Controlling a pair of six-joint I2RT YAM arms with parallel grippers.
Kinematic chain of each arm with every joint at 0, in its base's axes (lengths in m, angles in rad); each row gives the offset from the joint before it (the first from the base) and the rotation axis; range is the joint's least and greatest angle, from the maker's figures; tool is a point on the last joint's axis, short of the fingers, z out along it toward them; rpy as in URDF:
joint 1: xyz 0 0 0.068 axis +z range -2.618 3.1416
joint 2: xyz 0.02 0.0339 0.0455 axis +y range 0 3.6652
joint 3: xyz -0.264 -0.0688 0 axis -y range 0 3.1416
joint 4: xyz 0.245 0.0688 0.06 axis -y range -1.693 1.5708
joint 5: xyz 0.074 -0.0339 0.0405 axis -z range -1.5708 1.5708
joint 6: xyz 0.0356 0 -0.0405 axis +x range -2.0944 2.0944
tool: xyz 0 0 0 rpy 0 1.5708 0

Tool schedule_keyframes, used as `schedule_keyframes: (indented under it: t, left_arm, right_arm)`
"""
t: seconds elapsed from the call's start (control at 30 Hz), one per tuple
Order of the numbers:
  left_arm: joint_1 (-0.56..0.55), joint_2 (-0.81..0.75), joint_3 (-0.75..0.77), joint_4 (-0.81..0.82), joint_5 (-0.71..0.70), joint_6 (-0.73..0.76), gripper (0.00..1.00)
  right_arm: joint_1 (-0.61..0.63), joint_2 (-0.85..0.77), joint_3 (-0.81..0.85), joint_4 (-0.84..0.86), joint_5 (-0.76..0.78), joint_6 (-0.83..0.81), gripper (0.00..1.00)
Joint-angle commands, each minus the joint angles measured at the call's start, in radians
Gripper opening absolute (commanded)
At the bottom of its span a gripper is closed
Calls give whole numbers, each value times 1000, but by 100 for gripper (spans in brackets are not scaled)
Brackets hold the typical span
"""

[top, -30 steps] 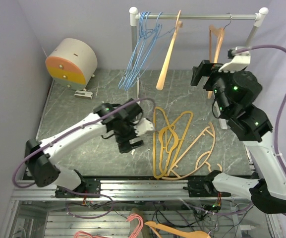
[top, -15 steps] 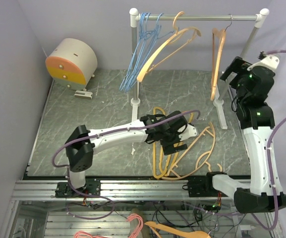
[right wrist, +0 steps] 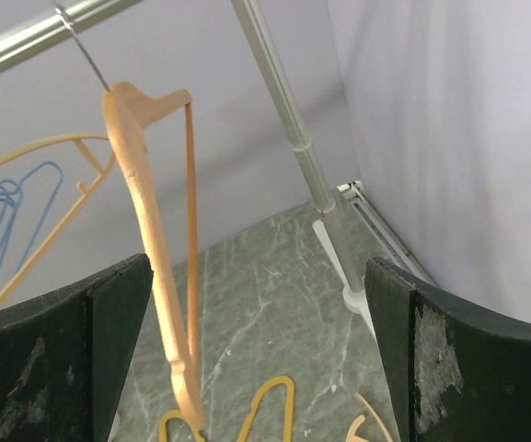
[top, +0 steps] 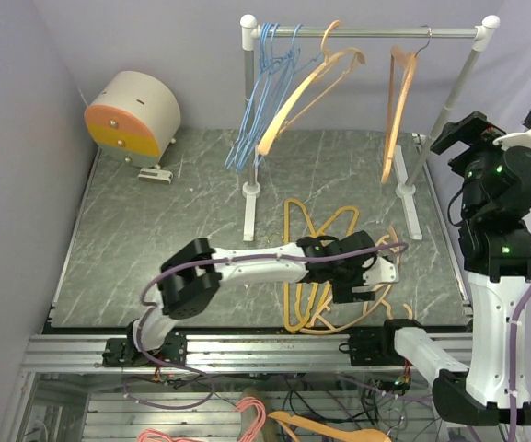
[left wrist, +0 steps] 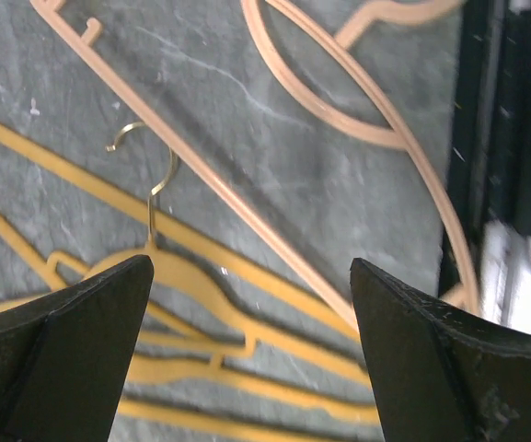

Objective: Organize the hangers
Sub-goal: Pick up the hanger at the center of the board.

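Note:
Two yellow hangers (top: 306, 262) and a tan hanger (top: 382, 276) lie heaped on the table near its front edge. My left gripper (top: 368, 279) hovers open just above this heap. In the left wrist view, the gripper (left wrist: 251, 308) has the yellow hangers (left wrist: 201, 285), a thin metal hook (left wrist: 150, 180) and the tan hanger (left wrist: 247, 198) beneath it, nothing between the fingers. On the rail (top: 366, 32) hang blue wire hangers (top: 256, 110), a tan hanger (top: 306, 92) and a wooden hanger (top: 396, 110). My right gripper (top: 456, 138) is raised, open and empty, right of the rack; its view shows the wooden hanger (right wrist: 150, 230) ahead on the left.
A round cream and orange box (top: 132, 115) stands at the back left. The rack's right post (right wrist: 302, 147) and its white foot (top: 410, 207) are close to the right arm. Purple cables (top: 247, 262) loop along both arms. The wall is near on the right.
The left arm has swept right from the table's middle to over the heap of hangers. The right arm has drawn back rightward from the rack. The tan hanger on the rail has swung round.

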Motion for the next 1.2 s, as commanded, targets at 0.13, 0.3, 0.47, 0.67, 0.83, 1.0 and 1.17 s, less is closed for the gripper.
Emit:
schedule_keyframes:
  t: [0.13, 0.3, 0.47, 0.67, 0.83, 1.0, 1.17]
  left_arm:
    - [30, 225, 199, 125, -60, -88, 100]
    - [36, 308, 262, 128, -83, -93, 99]
    - [55, 368, 299, 127, -114, -106, 94]
    - [65, 394, 287, 125, -127, -110, 86]
    - [66, 421, 298, 124, -159, -124, 78]
    - [66, 433, 312, 112, -167, -147, 52]
    - [67, 436, 330, 78, -155, -164, 7]
  right_arm:
    - [-8, -39, 70, -88, -66, -11, 100]
    - [-7, -51, 74, -102, -49, -36, 100]
    - [-8, -61, 45, -90, -45, -51, 100]
    - [-8, -62, 8, -69, -51, -61, 100]
    - [-7, -66, -3, -51, -65, -72, 100]
    - [-8, -72, 14, -64, -66, -85, 100]
    - [-7, -85, 12, -63, -62, -92, 100]
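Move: Right under the left hand lies the tan hanger, its middle about 4 cm to the hand's right, 2 cm ahead and some 10 cm below, its straight bar running out ahead and to the right. The yellow hangers lie at the same depth, roughly 8 cm left and 4 cm ahead; the table's front edge is about 9 cm back. From the right hand, the tan hanger is some 13 cm back, 12 cm left and 46 cm below. Sinking about 9 cm while sliding forward some 7.5 cm, and at first also rightward 5.5 cm, the left hand comes down on the tan hanger's straight bar, turning some 15 degrees counter-clockwise. Its wide-open fingers then close nearly shut and pinch the bar. The right hand, still empty and open, draws back about 2.5 cm. ##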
